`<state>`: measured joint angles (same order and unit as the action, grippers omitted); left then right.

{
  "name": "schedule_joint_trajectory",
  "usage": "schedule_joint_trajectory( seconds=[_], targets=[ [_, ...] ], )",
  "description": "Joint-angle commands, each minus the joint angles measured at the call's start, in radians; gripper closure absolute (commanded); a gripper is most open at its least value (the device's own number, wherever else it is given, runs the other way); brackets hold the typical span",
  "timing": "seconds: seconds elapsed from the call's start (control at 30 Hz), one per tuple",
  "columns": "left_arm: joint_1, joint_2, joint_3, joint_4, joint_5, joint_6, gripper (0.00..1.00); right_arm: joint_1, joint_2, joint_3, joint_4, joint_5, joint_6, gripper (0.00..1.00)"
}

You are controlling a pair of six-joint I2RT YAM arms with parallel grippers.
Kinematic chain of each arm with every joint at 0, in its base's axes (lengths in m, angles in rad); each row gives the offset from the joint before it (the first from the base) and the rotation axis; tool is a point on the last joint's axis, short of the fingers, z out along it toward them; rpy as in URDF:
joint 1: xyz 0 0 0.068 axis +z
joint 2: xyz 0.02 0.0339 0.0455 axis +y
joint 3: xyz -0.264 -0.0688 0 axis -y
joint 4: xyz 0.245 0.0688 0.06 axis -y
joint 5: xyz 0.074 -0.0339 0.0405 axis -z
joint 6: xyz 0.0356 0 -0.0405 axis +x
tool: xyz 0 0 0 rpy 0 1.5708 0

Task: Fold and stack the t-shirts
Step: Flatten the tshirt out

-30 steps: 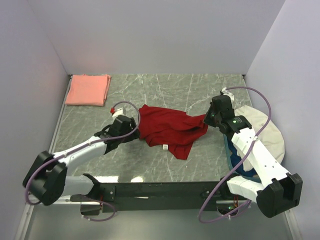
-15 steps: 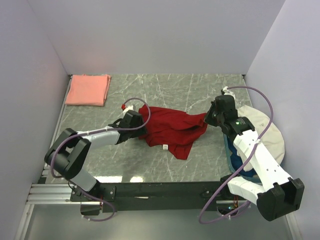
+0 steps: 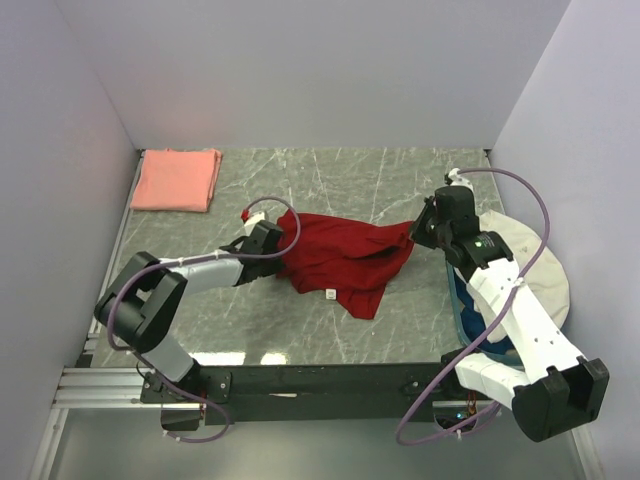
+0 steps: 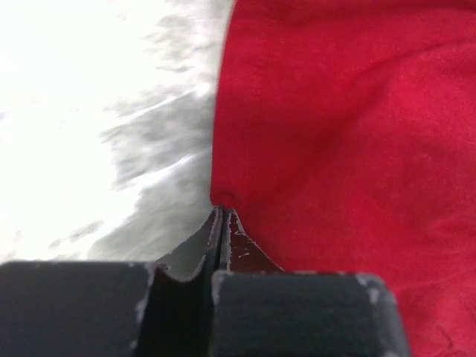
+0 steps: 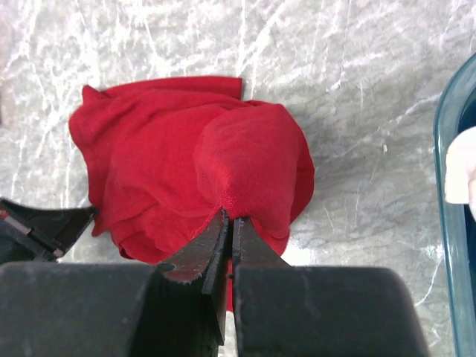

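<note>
A deep red t-shirt (image 3: 340,258) lies crumpled in the middle of the marble table. My left gripper (image 3: 279,240) is shut on its left edge; in the left wrist view the jaws (image 4: 222,212) pinch a corner of the red cloth (image 4: 349,141). My right gripper (image 3: 417,235) is shut on the shirt's right end, which it holds lifted; in the right wrist view the closed jaws (image 5: 230,216) grip a bunched fold of red t-shirt (image 5: 186,156). A salmon-pink t-shirt (image 3: 177,179) lies folded at the far left corner.
A teal-rimmed basket (image 3: 462,310) with cream cloth (image 3: 535,265) stands at the right edge, under my right arm; its rim (image 5: 454,186) shows in the right wrist view. White walls close in the table on three sides.
My left gripper reached right to the red shirt's left edge and shut on it. The right gripper lifted its end slightly, still shut.
</note>
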<state>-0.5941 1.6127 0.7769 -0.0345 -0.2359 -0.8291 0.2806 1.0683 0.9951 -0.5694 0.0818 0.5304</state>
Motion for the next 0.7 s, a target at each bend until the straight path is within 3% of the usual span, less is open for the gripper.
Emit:
schedule_joint_trajectory(
  seconds=[0.0,0.33,0.67],
  targets=[
    [0.005,-0.103,0.019,-0.100,-0.089,-0.010,0.99,-0.018,0.001,0.068,0.036,-0.008,-0.014,0.98],
    [0.123,-0.462,0.177,-0.274,-0.161,-0.016,0.99,-0.043,0.059,0.198,0.040,-0.047,0.014,0.99],
    [0.165,-0.563,0.498,-0.375,-0.238,0.085,0.99,-0.046,0.104,0.425,0.043,-0.079,0.002,0.99]
  ],
)
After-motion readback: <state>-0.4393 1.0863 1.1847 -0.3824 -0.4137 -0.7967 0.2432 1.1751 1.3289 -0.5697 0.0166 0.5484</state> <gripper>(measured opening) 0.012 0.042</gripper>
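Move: The red t-shirt's middle lies some 12 cm to the right of the left gripper, about level with it, at the same height; the left fingers are already shut on its near-left edge. The folded pink shirt is about 22 cm ahead and 24 cm left of that gripper. From the right gripper, already holding the other end aloft, the red shirt's middle is about 14 cm left and 17 cm down, the basket some 20 cm right, 5 cm back. Bring the left gripper up fast, about 30 cm off the table and some 9 cm left, keeping its pinch on the red shirt's edge and tipping the fingers up about 30 degrees. Meanwhile raise the right gripper about 11 cm and ease it some 4 cm forward, still shut on its end, fingers tilting slightly up. ##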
